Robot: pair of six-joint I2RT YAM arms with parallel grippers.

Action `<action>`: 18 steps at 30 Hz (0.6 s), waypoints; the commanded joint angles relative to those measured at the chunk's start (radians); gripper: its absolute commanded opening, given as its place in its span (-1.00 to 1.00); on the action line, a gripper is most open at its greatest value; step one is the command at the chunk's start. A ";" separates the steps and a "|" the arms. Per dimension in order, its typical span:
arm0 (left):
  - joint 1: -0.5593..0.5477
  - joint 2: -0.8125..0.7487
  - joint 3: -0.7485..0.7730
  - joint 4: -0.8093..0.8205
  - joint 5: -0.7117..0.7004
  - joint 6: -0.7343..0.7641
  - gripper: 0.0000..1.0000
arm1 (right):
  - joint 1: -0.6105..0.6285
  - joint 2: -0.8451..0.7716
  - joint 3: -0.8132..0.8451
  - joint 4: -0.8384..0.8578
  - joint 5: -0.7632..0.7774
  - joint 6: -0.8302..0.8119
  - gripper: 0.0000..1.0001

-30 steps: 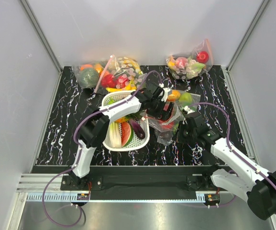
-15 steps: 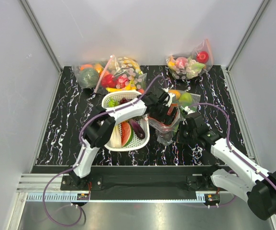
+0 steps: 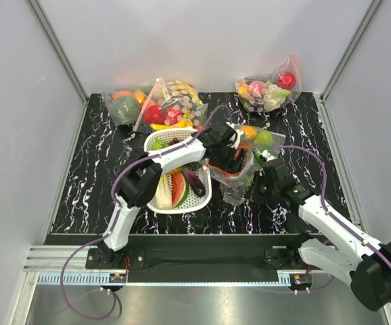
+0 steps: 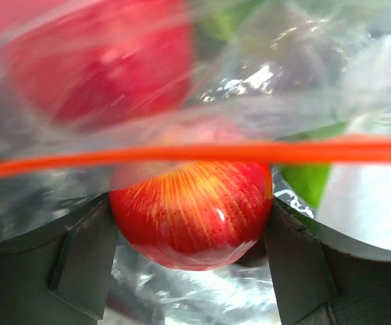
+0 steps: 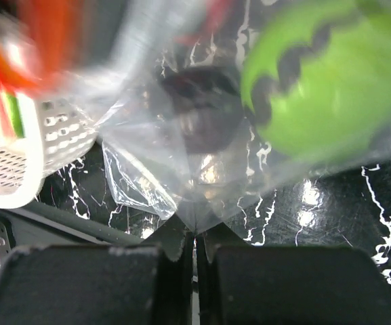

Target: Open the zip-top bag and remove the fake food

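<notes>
The zip-top bag [image 3: 238, 180] lies right of the basket, its clear plastic crumpled. My left gripper [image 3: 230, 157] reaches into its mouth. In the left wrist view the orange-red zip strip [image 4: 181, 152] crosses the picture, and below it a red round fruit [image 4: 192, 213] sits between the dark fingers [image 4: 80, 264] of my left gripper [image 4: 192, 227], touching both. A second red shape blurs behind the plastic. My right gripper [image 5: 195, 230] is shut on a bottom corner of the bag [image 5: 181, 156]. A green round fruit [image 5: 331, 74] shows through the plastic at the upper right.
A white basket [image 3: 156, 142] holding leek, watermelon slice and eggplant stands left of the bag, close to my left arm. Three other filled bags lie along the back edge: [image 3: 124, 105], [image 3: 175, 101], [image 3: 266, 91]. Grey walls enclose the black marbled table.
My left gripper has moved a little deeper into the bag, and its jaws have narrowed onto the red fruit. The right arm has stayed put, holding the corner.
</notes>
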 commanded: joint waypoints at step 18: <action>0.193 -0.219 0.096 -0.151 0.330 0.063 -0.10 | 0.007 0.030 0.020 -0.014 0.098 0.041 -1.00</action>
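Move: The left gripper already holds the red apple low inside the bag's mouth. The middle of the white basket it is bound for lies about 19 cm to its left, 1 cm back and a couple of cm lower. In the basket the eggplant is some 13 cm left and 6 cm back, and the orange fruit in the bag is about 11 cm ahead and 5 cm right. From the right gripper, the basket lies about 24 cm left and 9 cm ahead. Lift the left gripper about 8 cm with the apple still pinched, drawing it up through the bag's orange-zipped mouth while going some 5 cm forward and 5 cm left. Near the top, ease back about 2 cm and let the fingertips swing roughly 10 degrees to the right. Keep the right gripper shut on the bag's corner to hold it, sinking only a centimetre. ##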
